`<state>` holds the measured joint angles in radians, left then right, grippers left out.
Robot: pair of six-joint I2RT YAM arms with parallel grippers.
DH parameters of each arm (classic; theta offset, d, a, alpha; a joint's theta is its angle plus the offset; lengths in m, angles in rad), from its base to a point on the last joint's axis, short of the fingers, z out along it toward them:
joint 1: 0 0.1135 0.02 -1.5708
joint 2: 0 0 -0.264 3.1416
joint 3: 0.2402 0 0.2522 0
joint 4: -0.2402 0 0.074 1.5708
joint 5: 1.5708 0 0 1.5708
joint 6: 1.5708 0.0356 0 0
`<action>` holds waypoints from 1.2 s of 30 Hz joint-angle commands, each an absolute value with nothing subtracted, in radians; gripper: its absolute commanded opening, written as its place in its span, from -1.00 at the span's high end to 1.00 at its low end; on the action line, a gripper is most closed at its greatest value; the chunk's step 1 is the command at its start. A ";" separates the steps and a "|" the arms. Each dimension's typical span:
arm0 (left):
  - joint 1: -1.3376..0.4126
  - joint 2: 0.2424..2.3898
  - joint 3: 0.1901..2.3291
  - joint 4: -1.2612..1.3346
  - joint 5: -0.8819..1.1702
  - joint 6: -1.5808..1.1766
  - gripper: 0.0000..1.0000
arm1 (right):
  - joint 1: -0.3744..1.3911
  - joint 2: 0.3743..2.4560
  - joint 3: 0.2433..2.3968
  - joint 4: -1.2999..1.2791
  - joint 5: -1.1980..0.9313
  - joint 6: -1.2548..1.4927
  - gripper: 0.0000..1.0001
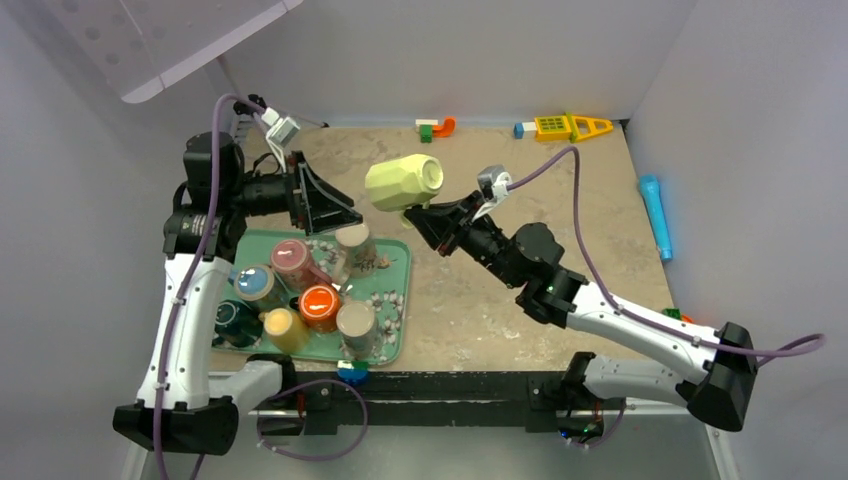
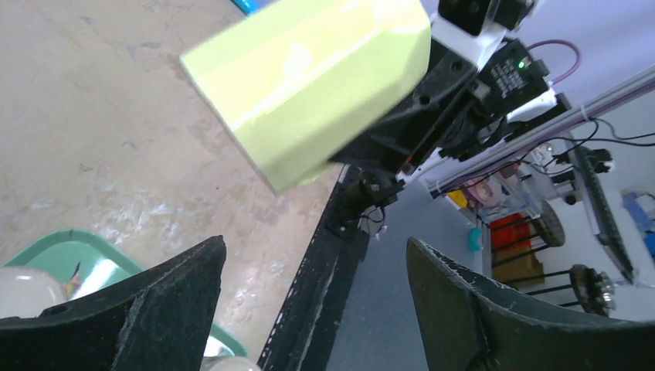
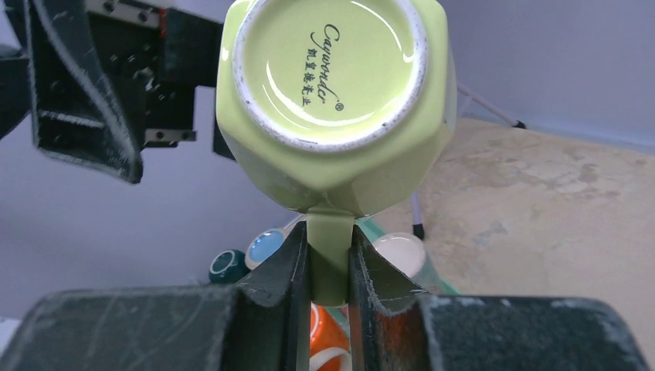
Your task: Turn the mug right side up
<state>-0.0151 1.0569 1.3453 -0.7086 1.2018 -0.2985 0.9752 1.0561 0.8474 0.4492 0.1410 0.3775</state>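
Note:
The mug (image 1: 402,182) is pale yellow-green and faceted, and it hangs in the air over the table, lying on its side. My right gripper (image 1: 418,214) is shut on its handle (image 3: 330,255); the right wrist view looks straight at the mug's base (image 3: 330,66), with printed lettering. In the left wrist view the mug (image 2: 309,81) fills the upper middle. My left gripper (image 1: 352,214) stands open just left of the mug, its black fingers (image 2: 162,309) spread wide with nothing between them.
A green tray (image 1: 395,330) at the left holds several upturned cups in red, orange, blue, yellow and dark green. Toy blocks (image 1: 435,127) and a yellow toy (image 1: 565,126) lie at the back edge. A blue cylinder (image 1: 656,215) lies at the right.

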 commanded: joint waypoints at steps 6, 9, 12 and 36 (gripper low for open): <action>-0.115 1.139 1.369 -0.288 1.154 -0.690 -0.78 | 0.982 1.104 0.918 0.738 -0.054 0.449 1.00; -0.177 1.167 1.345 -0.247 1.155 -0.751 -0.64 | 0.982 1.133 0.912 0.794 -0.086 0.472 1.00; -0.196 1.195 1.319 -0.115 1.186 -0.873 -0.14 | 0.974 1.154 0.908 0.795 -0.090 0.487 1.00; -0.566 1.961 2.213 -1.094 -0.021 0.305 1.00 | 0.671 1.192 0.757 -0.039 0.390 0.723 -0.90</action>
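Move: The green mug, still held by its handle in the right fingers, has its middle roughly 10 cm right of the open left hand, some 4 cm ahead and 3 cm higher. From the right hand it sits about 4 cm ahead, 1 cm left and 4 cm up, with the left gripper it is offered to some 11 cm left and 1 cm ahead. Below the left hand by about 30 cm are the clear mug, 9 cm ahead and 2 cm left, and the orange mug, 5 cm back and 10 cm left. The mug changes hands in the air: the right hand eases it about 3 cm left while the left hand moves right and its fingers close, pinching the mug's wall at the rim. Then the right fingers open off the handle and that hand drops away forward, down and right, tipping downward. The left hand carries the mug some 17 cm forward, finally sinking about 12 cm as its fingers tip down. ##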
